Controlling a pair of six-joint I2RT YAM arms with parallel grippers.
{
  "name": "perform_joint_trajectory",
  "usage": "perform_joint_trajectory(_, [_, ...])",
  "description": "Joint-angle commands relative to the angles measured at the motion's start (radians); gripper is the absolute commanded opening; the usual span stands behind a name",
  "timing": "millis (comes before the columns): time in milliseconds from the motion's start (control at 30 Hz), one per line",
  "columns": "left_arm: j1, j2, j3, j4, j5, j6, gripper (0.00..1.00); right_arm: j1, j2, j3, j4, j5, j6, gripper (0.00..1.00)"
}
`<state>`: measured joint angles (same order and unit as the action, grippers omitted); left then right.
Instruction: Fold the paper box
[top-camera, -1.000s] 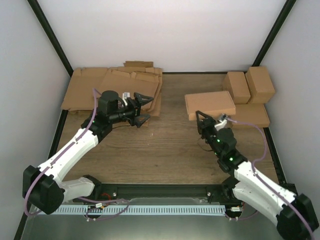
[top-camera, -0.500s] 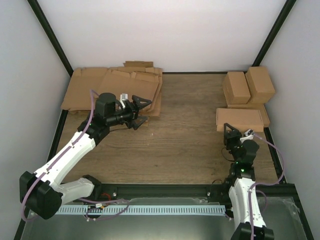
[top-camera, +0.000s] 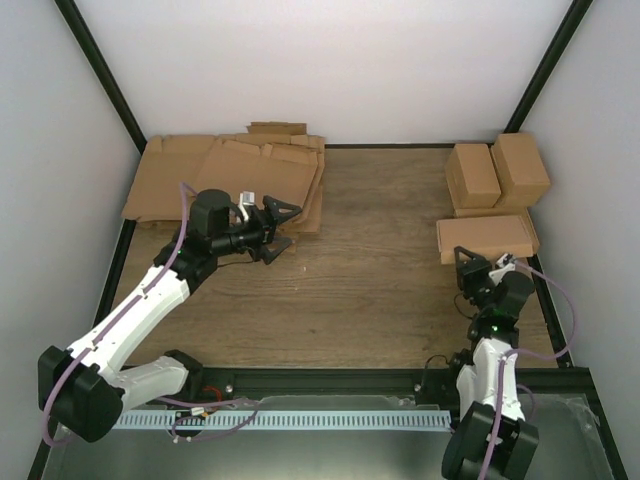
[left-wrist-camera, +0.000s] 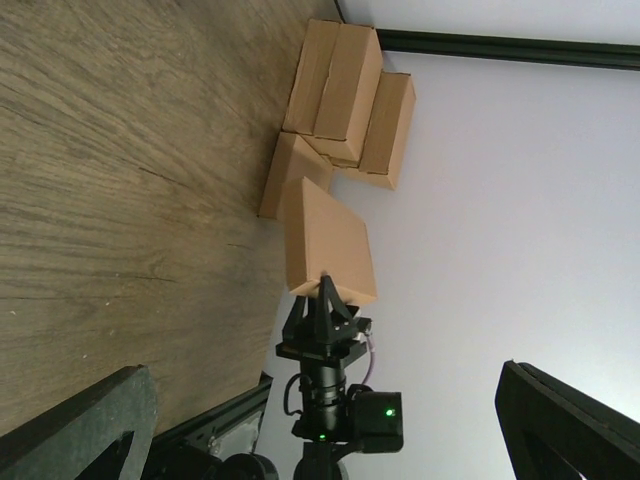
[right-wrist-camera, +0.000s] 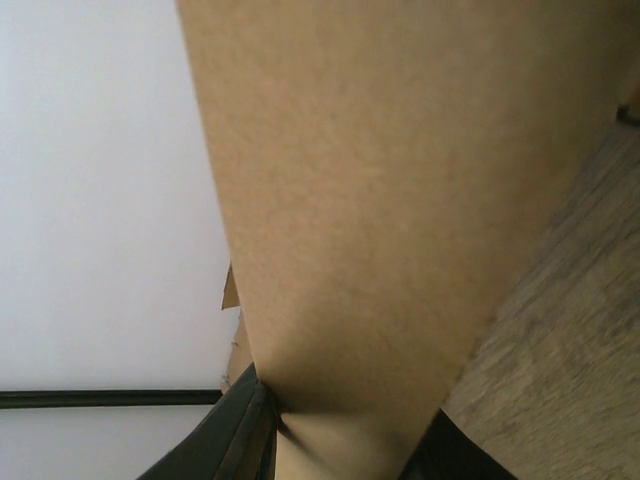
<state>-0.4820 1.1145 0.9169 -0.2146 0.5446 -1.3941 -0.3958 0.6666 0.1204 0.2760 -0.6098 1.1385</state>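
The paper box (top-camera: 485, 238) is folded shut into a flat brown rectangular box. My right gripper (top-camera: 478, 262) is shut on its near edge and holds it at the table's right side, just in front of other folded boxes. In the right wrist view the paper box (right-wrist-camera: 400, 200) fills the frame, pinched between the dark fingers (right-wrist-camera: 235, 435). The left wrist view shows the paper box (left-wrist-camera: 325, 245) standing above the right gripper (left-wrist-camera: 325, 292). My left gripper (top-camera: 283, 228) hovers open and empty at the left, next to a pile of flat sheets.
A pile of flat brown cardboard sheets (top-camera: 230, 175) lies at the back left. Folded boxes (top-camera: 497, 172) are stacked at the back right by the wall, with another (top-camera: 525, 222) lying under them. Black frame posts (top-camera: 545, 70) rise in the back corners.
My right arm has swung the paper box from the middle right over to the right edge, in front of the stacked boxes. My left gripper has drifted slightly left, still open.
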Motion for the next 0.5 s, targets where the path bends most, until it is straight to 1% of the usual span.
perform_joint_trajectory(0, [0.012, -0.011, -0.012, 0.001, 0.029, 0.028, 0.95, -0.098, 0.052, 0.074, 0.052, -0.116, -0.066, 0.17])
perform_joint_trajectory(100, [0.015, -0.001, -0.006, 0.001, 0.041, 0.033, 0.95, -0.168, 0.105, 0.093, 0.094, -0.166, -0.059, 0.18])
perform_joint_trajectory(367, [0.023, 0.008, -0.005, -0.002, 0.052, 0.049, 0.95, -0.29, 0.296, 0.198, 0.124, -0.241, -0.099, 0.19])
perform_joint_trajectory(467, [0.025, 0.012, -0.009, -0.002, 0.05, 0.057, 0.95, -0.317, 0.392, 0.241, 0.142, -0.27, -0.109, 0.2])
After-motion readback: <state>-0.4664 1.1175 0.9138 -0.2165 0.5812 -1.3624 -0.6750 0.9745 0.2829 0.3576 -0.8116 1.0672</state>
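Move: My right hand already holds the folded paper box. Its place, the low front box of the finished pile, lies about 9 cm ahead of that hand, some 13 cm to its right and 10 cm below. Behind it stand the rear left box, roughly 20 cm ahead and 4 cm right of my hand, and the rear right box, 21 cm ahead and 16 cm right. From my left hand the front box is about 9 cm ahead, 53 cm right and 23 cm below. I keep my right fingers shut on the near edge of the folded box and carry it steadily to the right, about 7 cm, easing slightly forward in the later part, to bring it over the low front box. My wrist turns only a few degrees clockwise as I go, and I stay high rather than lowering yet. ##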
